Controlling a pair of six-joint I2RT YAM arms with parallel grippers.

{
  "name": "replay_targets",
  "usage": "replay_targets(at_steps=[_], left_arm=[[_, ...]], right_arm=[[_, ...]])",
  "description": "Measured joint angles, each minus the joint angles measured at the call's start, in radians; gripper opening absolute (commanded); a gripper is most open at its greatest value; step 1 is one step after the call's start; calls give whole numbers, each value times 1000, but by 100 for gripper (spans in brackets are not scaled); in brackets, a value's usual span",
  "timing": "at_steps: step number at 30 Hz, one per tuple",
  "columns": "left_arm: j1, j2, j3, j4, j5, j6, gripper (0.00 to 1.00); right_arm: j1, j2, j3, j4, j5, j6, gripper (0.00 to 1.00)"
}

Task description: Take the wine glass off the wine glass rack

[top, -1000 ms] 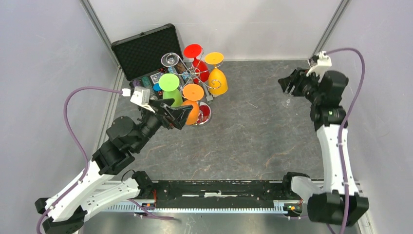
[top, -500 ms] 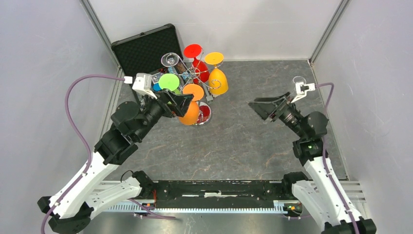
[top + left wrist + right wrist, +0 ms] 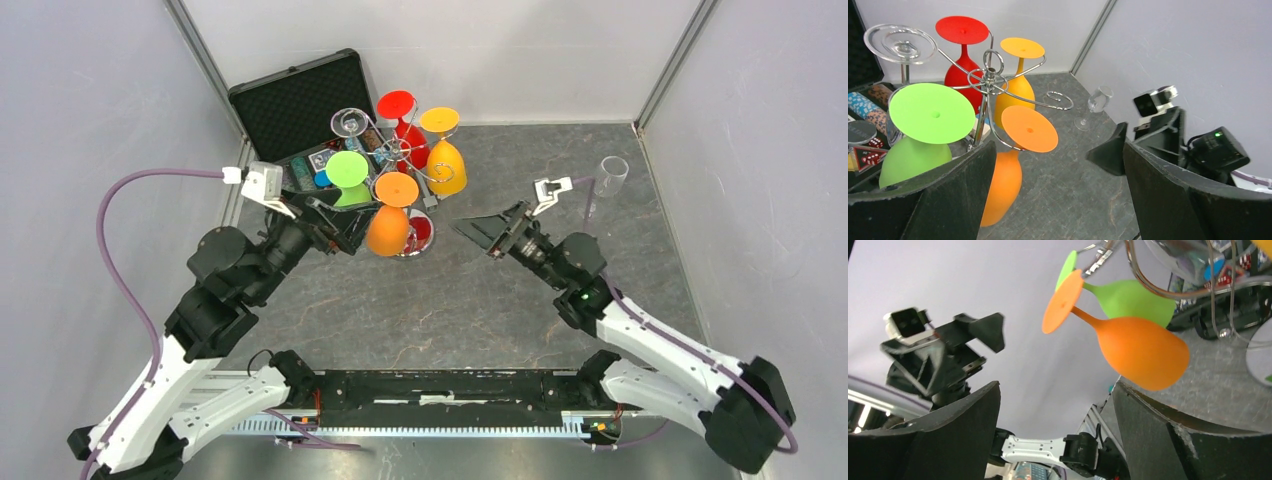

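The wine glass rack (image 3: 404,152), a silver wire stand, holds several upside-down glasses: green (image 3: 347,167), orange (image 3: 388,230), yellow (image 3: 448,167), red (image 3: 397,104) and one clear (image 3: 350,123). In the left wrist view its pole (image 3: 989,75) carries one bare hook (image 3: 1058,100). A clear wine glass (image 3: 612,170) stands upright on the table at the back right, apart from both arms. My left gripper (image 3: 345,225) is open just left of the orange glass (image 3: 1004,185), empty. On the other side, my right gripper (image 3: 490,232) is also open and empty, facing the orange glass (image 3: 1138,350).
An open black case (image 3: 290,105) with coloured chips lies behind and left of the rack. Grey walls and metal corner posts close the table at the back and sides. The rack's mirror base (image 3: 422,238) sits under the orange glass.
My right gripper let go of the clear glass at the back right, opened wider and swung left toward the rack. The left arm drew back slightly to the left.
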Motion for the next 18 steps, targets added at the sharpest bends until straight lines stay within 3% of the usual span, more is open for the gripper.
replay_targets(at_steps=[9,10,13,18], left_arm=[[0,-29,-13,-10,0,24,100],[0,-29,-15,-13,0,26,100],[0,-30,-19,-17,0,30,100],[0,-44,-31,-31,-5,32,100]], right_arm=[[132,229,114,35,183,133,80],[139,252,134,39,196,140,77],[160,311,185,55,230,169,58],[186,377,238,50,278,193,52]])
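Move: The orange wine glass hangs foot-up on the rack, its middle about 8 cm ahead of the right hand, 9 cm to its left and 7 cm below. From that glass, the green one hangs 5 cm farther out and 9 cm left, and the rack's empty hook is 4 cm farther out and 8 cm right. From the left hand, the orange glass lies about 6 cm ahead, 6 cm right and 10 cm below. Right hand goes about 8 cm left, 4 forward, towards the orange glass's foot, tipping down and half closing. ##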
